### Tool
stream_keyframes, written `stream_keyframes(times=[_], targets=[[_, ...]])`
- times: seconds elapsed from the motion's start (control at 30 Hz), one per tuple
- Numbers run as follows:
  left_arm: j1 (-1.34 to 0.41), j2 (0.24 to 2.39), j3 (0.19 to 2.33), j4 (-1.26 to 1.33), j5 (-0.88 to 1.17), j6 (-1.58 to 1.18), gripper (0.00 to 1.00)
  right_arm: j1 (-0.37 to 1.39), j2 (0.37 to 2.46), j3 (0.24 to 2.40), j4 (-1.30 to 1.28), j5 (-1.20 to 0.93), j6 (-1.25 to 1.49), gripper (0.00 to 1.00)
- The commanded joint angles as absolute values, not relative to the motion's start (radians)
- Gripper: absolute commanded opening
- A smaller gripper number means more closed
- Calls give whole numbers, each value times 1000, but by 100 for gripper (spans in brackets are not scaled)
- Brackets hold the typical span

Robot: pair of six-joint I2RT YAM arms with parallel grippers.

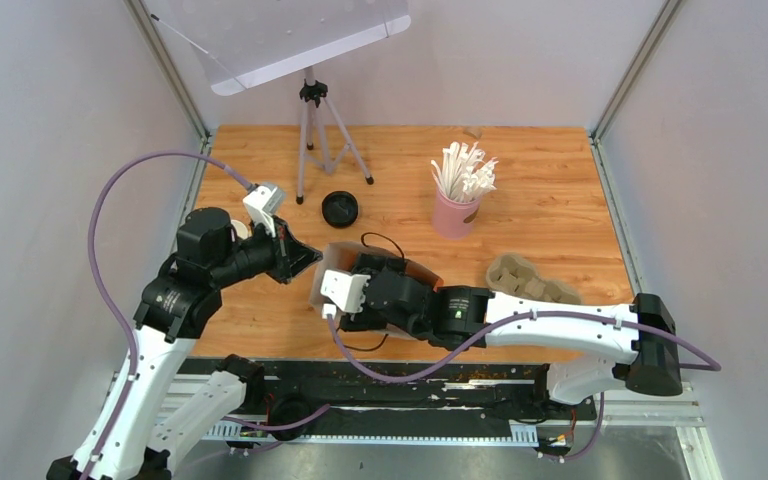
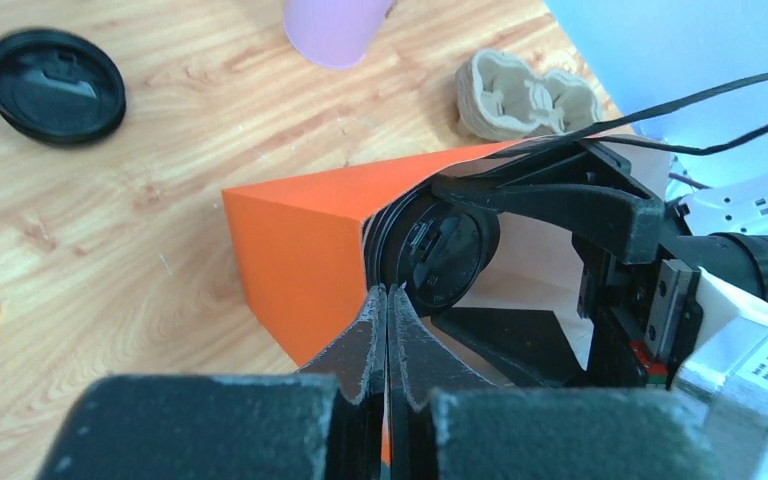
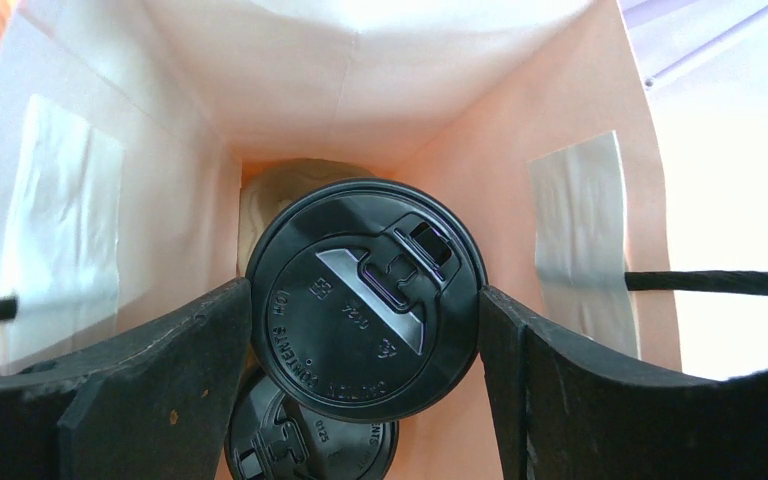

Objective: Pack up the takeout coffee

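An orange paper bag [image 2: 300, 240] lies on its side mid-table, mouth towards the arms [image 1: 332, 262]. My left gripper [image 2: 388, 292] is shut on the rim of the bag's mouth; a thin strip of paper shows between its fingers. My right gripper [image 3: 365, 300] reaches into the bag [image 3: 360, 90], its fingers [image 3: 175, 360] pressed on both sides of a takeout coffee [image 3: 365, 300] with a black lid. A second black-lidded cup [image 3: 310, 445] lies just below it inside the bag. In the left wrist view the held cup's lid [image 2: 445, 255] shows in the bag's mouth.
A loose black lid [image 1: 340, 208] lies behind the bag. A pink cup of white straws [image 1: 457, 205] stands at the back right. A brown pulp cup tray [image 1: 530, 280] sits right of the bag. A tripod [image 1: 312, 130] stands at the back left.
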State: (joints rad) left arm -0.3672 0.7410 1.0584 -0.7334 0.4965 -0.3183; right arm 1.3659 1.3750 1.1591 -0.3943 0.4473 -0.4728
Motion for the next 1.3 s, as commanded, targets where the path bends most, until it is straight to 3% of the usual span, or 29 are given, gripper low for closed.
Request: stream_keyframes(times=[0.0,0.23,0.33,0.43,0.5,0.8,1.27], targets=[[-371,720,1056,-626,478,-284,0,1335,1380,1162,-320,473,-563,80],[-370,676,994,-654,455,-317,0,1311,1364,1134,-316,406,-601,80],[-371,652,1020,-711,415,-333,17,1314,1349,1125,-340,356,-572,79],[-370,659,1096,-816,371,-320,43,1323,1331,1103,-348,337,-555,79],[-370,674,1132,-874,365,-312,50,1333,1321,1096,-359,327,-545,79],[-371,711,1083,-1014,501,-260,59,1370,1282,1054,-406,344,-512,79],[-371,623,950,-794,560,-317,66,1417,1250,999,-395,398,-484,79]])
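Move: The right hand holds a lidded cup in the bag's mouth; the bag's middle lies about 4 cm ahead of it and 9 cm below, and another lidded cup inside stands roughly 3 cm to its left, level fore and aft, 10 cm down. From the left hand, shut on the bag's rim, the bag's middle is some 3 cm ahead, 10 cm right and 16 cm below. The loose black lid lies about 25 cm ahead of the left hand and 3 cm to its right, at table level. Forward about 2 cm, then back some 5 cm and steadily down, drifting slightly right, the right hand lowers the cup it keeps holding towards the cup in the bag. The left hand first edges up with the rim pinched, then opens its fingers wide and lets go, heading back and, after a small rise, down, ending about 5 cm back and 5 cm lower beside the rim. ##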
